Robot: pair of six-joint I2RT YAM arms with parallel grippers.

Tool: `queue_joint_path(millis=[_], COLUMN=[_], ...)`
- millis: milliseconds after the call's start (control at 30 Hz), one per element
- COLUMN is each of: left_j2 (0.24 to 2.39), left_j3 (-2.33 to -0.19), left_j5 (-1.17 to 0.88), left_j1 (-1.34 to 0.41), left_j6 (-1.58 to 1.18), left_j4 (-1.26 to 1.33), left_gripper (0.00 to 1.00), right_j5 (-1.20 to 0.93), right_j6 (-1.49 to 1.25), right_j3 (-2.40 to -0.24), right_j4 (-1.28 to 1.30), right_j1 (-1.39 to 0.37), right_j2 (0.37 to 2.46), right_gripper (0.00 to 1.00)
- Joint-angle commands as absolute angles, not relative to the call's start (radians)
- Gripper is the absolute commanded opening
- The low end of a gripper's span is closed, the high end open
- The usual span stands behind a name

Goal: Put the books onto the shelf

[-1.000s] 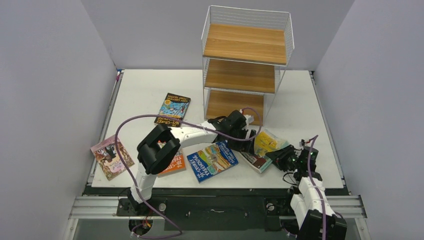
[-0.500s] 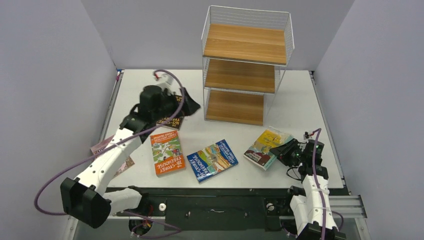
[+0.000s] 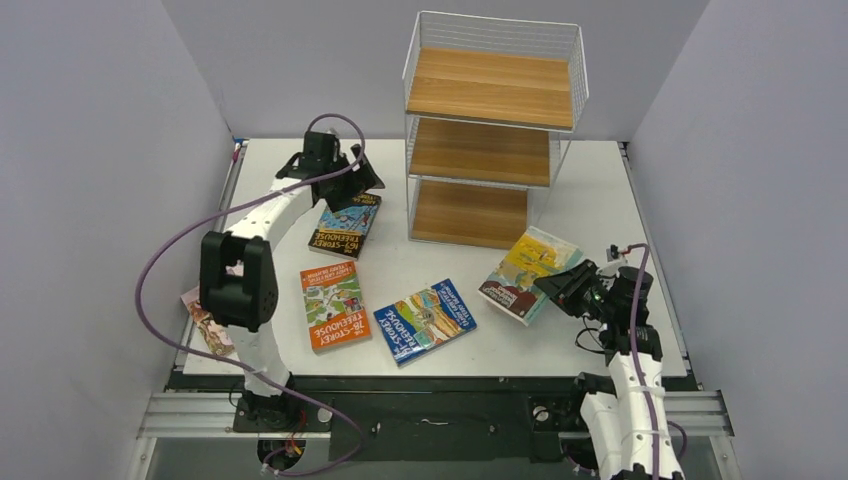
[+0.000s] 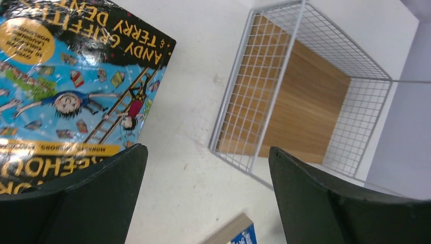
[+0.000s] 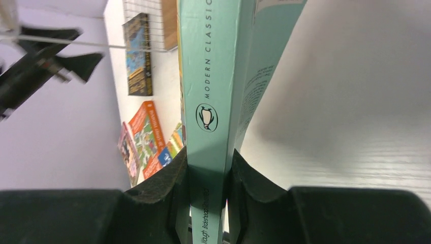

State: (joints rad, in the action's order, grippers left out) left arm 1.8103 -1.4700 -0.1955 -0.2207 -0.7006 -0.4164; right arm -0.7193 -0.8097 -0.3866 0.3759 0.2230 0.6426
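The shelf (image 3: 490, 130) stands at the back of the table, its boards bare. My right gripper (image 3: 556, 288) is shut on a yellow-brown book (image 3: 525, 268) and holds it tilted off the table, right of the shelf's foot. In the right wrist view the book's teal spine (image 5: 211, 76) is pinched between the fingers of that gripper (image 5: 208, 175). My left gripper (image 3: 360, 185) hangs open above the top edge of the dark black-and-blue book (image 3: 345, 230). That book (image 4: 76, 86) lies at the left in the left wrist view, and nothing is between the fingers (image 4: 101, 198).
An orange book (image 3: 333, 303) and a blue book (image 3: 424, 320) lie flat near the front edge. A pink book (image 3: 205, 322) at the far left is partly hidden by the left arm. Grey walls close in on both sides. The shelf's wire side (image 4: 264, 101) is right of the left gripper.
The left arm swung from the middle of the table to the back left, over the dark book, and its jaws widened. The right gripper raised the yellow-brown book slightly toward the shelf.
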Motion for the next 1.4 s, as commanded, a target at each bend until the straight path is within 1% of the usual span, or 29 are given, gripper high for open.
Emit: queue_joint_path(millis=[0,67,233,433,600,733,833,967,1033,1067,1100,1133,1167,1200,1233,1300,1367], left_j2=[1.949,1.981,2.002,1.997,1.992,1.944,1.889,1.809,1.758,1.717,1.695,1.658,1.642,1.613,1.599,1.551,1.465], left_j3=[-1.617,-1.624,-1.557,-1.468,-1.469,-1.455,-1.426,-1.381,-1.341,-1.302,-1.283,-1.248,-1.235,-1.212,-1.203,-1.173,-1.121], left_j5=[-0.22,-0.222,-0.231,-0.252,-0.251,-0.245,-0.244,-0.249,-0.249,-0.25,-0.251,-0.251,-0.252,-0.252,-0.249,-0.245,-0.245], left_j1=[-0.269,-0.304,-0.374,-0.432,-0.501,-0.515,-0.515,-0.514,-0.507,-0.504,-0.497,-0.494,-0.488,-0.485,-0.477,-0.462,-0.438], left_j6=[-0.702,-0.702,-0.734,-0.777,-0.789,-0.778,-0.766,-0.749,-0.753,-0.758,-0.76,-0.762,-0.76,-0.751,-0.745,-0.73,-0.72], left_j4=[-0.485,-0.478,-0.417,-0.349,-0.342,-0.356,-0.358,-0.383,-0.39,-0.379,-0.371,-0.365,-0.368,-0.382,-0.393,-0.424,-0.441], left_gripper=[0.87,0.87,0.87,0.87,0.86,0.86,0.86,0.87,0.87,0.87,0.87,0.87,0.87,0.87,0.87,0.87,0.88], right_j5=[-0.803,-0.802,-0.798,-0.773,-0.712,-0.679,-0.668,-0.652,-0.613,-0.587,-0.518,-0.481,-0.397,-0.357,-0.271,-0.146,-0.05], right_j6=[-0.855,-0.861,-0.868,-0.875,-0.91,-1.029,-1.124,-1.258,-1.289,-1.304,-1.333,-1.343,-1.352,-1.352,-1.355,-1.373,-1.383], right_j3=[-0.499,-0.53,-0.579,-0.581,-0.543,-0.48,-0.43,-0.369,-0.364,-0.361,-0.35,-0.348,-0.355,-0.361,-0.379,-0.397,-0.422], right_j4=[0.245,0.242,0.251,0.254,0.251,0.15,0.005,-0.142,-0.166,-0.19,-0.21,-0.242,-0.248,-0.252,-0.256,-0.296,-0.33], right_j1=[0.168,0.144,0.125,0.123,0.123,0.116,0.104,0.085,0.068,0.032,0.0,-0.078,-0.165,-0.207,-0.291,-0.395,-0.456], right_j2=[0.596,0.593,0.589,0.585,0.562,0.534,0.529,0.552,0.57,0.575,0.577,0.594,0.605,0.642,0.664,0.728,0.797], right_gripper=[0.0,0.0,0.0,0.0,0.0,0.0,0.0,0.0,0.0,0.0,0.0,0.0,0.0,0.0,0.0,0.0,0.0])
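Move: The foot of the shelf's front left post stands about 9 cm to the left gripper's right, 5 cm back and 14 cm below. The black treehouse book lies some 8 cm left and 3 cm back of that gripper, the blue book 13 cm right and 28 cm back. The right gripper already holds the yellow book; the shelf's bottom board is about 26 cm ahead, 19 cm left and 12 cm below it. Bring the open left gripper down and to the right about 13 cm, easing back, to push the shelf's front left post right and towards the base; then rise and draw farther back, easing left. Meanwhile lift the pinched yellow book some 7 cm, pause, roll the right hand's left side up about 15 degrees, and swing it left towards the shelf front. ##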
